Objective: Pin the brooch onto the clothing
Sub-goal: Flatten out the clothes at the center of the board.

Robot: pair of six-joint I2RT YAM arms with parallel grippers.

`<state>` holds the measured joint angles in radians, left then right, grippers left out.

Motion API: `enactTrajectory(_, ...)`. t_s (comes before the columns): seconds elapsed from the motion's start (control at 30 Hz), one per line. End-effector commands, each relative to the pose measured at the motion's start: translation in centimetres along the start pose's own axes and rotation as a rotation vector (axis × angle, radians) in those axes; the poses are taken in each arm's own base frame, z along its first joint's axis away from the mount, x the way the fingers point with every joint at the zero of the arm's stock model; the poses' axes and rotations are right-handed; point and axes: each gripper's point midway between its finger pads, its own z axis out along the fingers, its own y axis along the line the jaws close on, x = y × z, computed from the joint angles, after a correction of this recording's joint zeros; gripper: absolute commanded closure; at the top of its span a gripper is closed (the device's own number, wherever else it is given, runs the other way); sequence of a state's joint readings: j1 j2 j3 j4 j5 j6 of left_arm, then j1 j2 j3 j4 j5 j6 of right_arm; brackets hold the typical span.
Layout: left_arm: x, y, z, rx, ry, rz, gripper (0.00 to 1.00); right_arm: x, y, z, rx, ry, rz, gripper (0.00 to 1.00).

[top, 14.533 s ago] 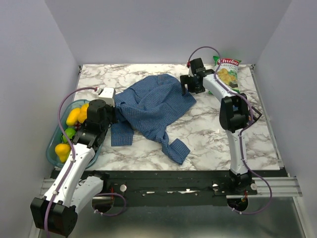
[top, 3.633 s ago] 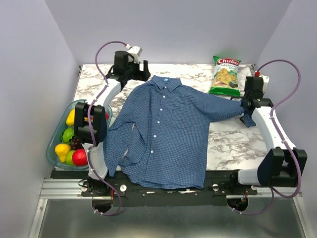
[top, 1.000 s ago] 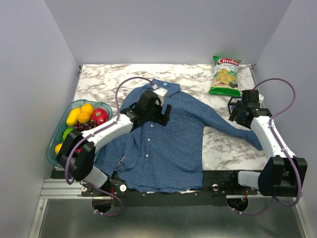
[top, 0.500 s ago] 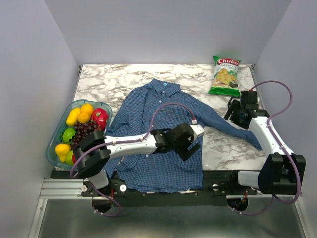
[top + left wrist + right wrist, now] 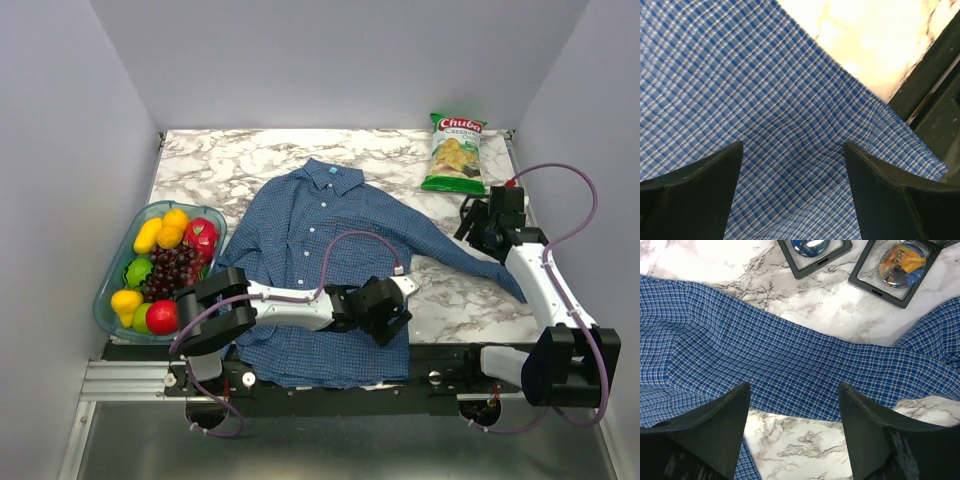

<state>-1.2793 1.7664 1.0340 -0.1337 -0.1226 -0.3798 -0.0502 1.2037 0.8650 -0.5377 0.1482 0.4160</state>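
The clothing (image 5: 310, 250), a blue checked shirt, lies spread flat with its buttoned front up and its collar toward the back. My left gripper (image 5: 388, 322) reaches across its lower right part. In the left wrist view that gripper (image 5: 792, 146) is open just above the rippled cloth (image 5: 765, 90) near the hem, holding nothing. My right gripper (image 5: 477, 222) hovers open over the right sleeve (image 5: 765, 355) with nothing between its fingers (image 5: 715, 425). Two round brooches sit in black square cases beyond the sleeve, one bluish (image 5: 812, 246) and one orange and blue (image 5: 902, 264).
A clear bowl (image 5: 104, 300) of fruit stands at the left edge of the marble table (image 5: 220, 160). A green chips bag (image 5: 455, 152) lies at the back right. The black front rail (image 5: 935, 100) runs just past the shirt's hem.
My left arm has swung from the shirt's collar area down across the front to its lower right hem. The right gripper has moved from the back of the table to over the sleeve.
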Motion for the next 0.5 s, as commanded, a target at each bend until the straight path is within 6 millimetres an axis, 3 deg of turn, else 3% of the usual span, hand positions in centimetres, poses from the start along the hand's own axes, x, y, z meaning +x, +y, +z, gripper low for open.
enactTrajectory(0.0, 1.0, -1.1, 1.1, 0.014, -0.033, -0.027, 0.14, -0.1, -0.9, -0.1, 0.031, -0.034, -0.027, 0.21)
enactTrajectory(0.07, 2.2, -1.6, 1.5, 0.028, -0.012, -0.016, 0.21, -0.2, -0.9, -0.3, 0.032, -0.041, -0.026, 0.21)
enactTrajectory(0.17, 3.5, -1.6, 2.2, 0.020, 0.020, -0.007, 0.40, -0.1, -0.8, -0.2, 0.025, -0.038, -0.025, 0.21)
enactTrajectory(0.27, 4.5, -1.4, 2.3, 0.018, 0.030, -0.020, 0.68, -0.3, -0.6, -0.2, 0.019, -0.040, -0.031, 0.21)
enactTrajectory(0.3, 4.7, -1.2, 2.2, 0.010, 0.029, -0.023, 0.82, -0.4, -0.5, -0.2, 0.015, -0.040, -0.032, 0.21)
enactTrajectory(0.33, 5.5, -0.7, 2.0, -0.004, 0.043, -0.026, 0.88, -0.5, -0.5, -0.2, 0.013, -0.041, -0.035, 0.21)
enactTrajectory(0.4, 5.5, -0.3, 1.2, -0.018, 0.034, -0.037, 0.99, -0.4, -0.5, 0.3, 0.020, -0.032, -0.040, 0.21)
enactTrajectory(0.47, 5.8, 0.1, 0.3, -0.025, 0.024, -0.054, 1.00, -0.1, -0.6, 0.7, 0.028, -0.022, -0.044, 0.21)
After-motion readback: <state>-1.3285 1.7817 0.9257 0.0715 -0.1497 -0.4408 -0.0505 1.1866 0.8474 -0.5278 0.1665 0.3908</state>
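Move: The patch of shirt front to be gripped, by its lower right side edge, lies about 2 cm back, 1 cm to the right and some 2 cm below the left hand. The shirt's bottom right corner is about 12 cm back and 4 cm right of that hand, and the stretched right sleeve's cuff roughly 10 cm ahead and 25 cm right. From the right hand the patch is some 20 cm back, 19 cm left and 10 cm down. The shirt's lower right front, just in from its side edge, is pinched between the left fingertips: the left hand eases about 1.5 cm back towards the table's front edge and as much down, edging right too, while its wide-open fingers shut almost fully on the cloth. ##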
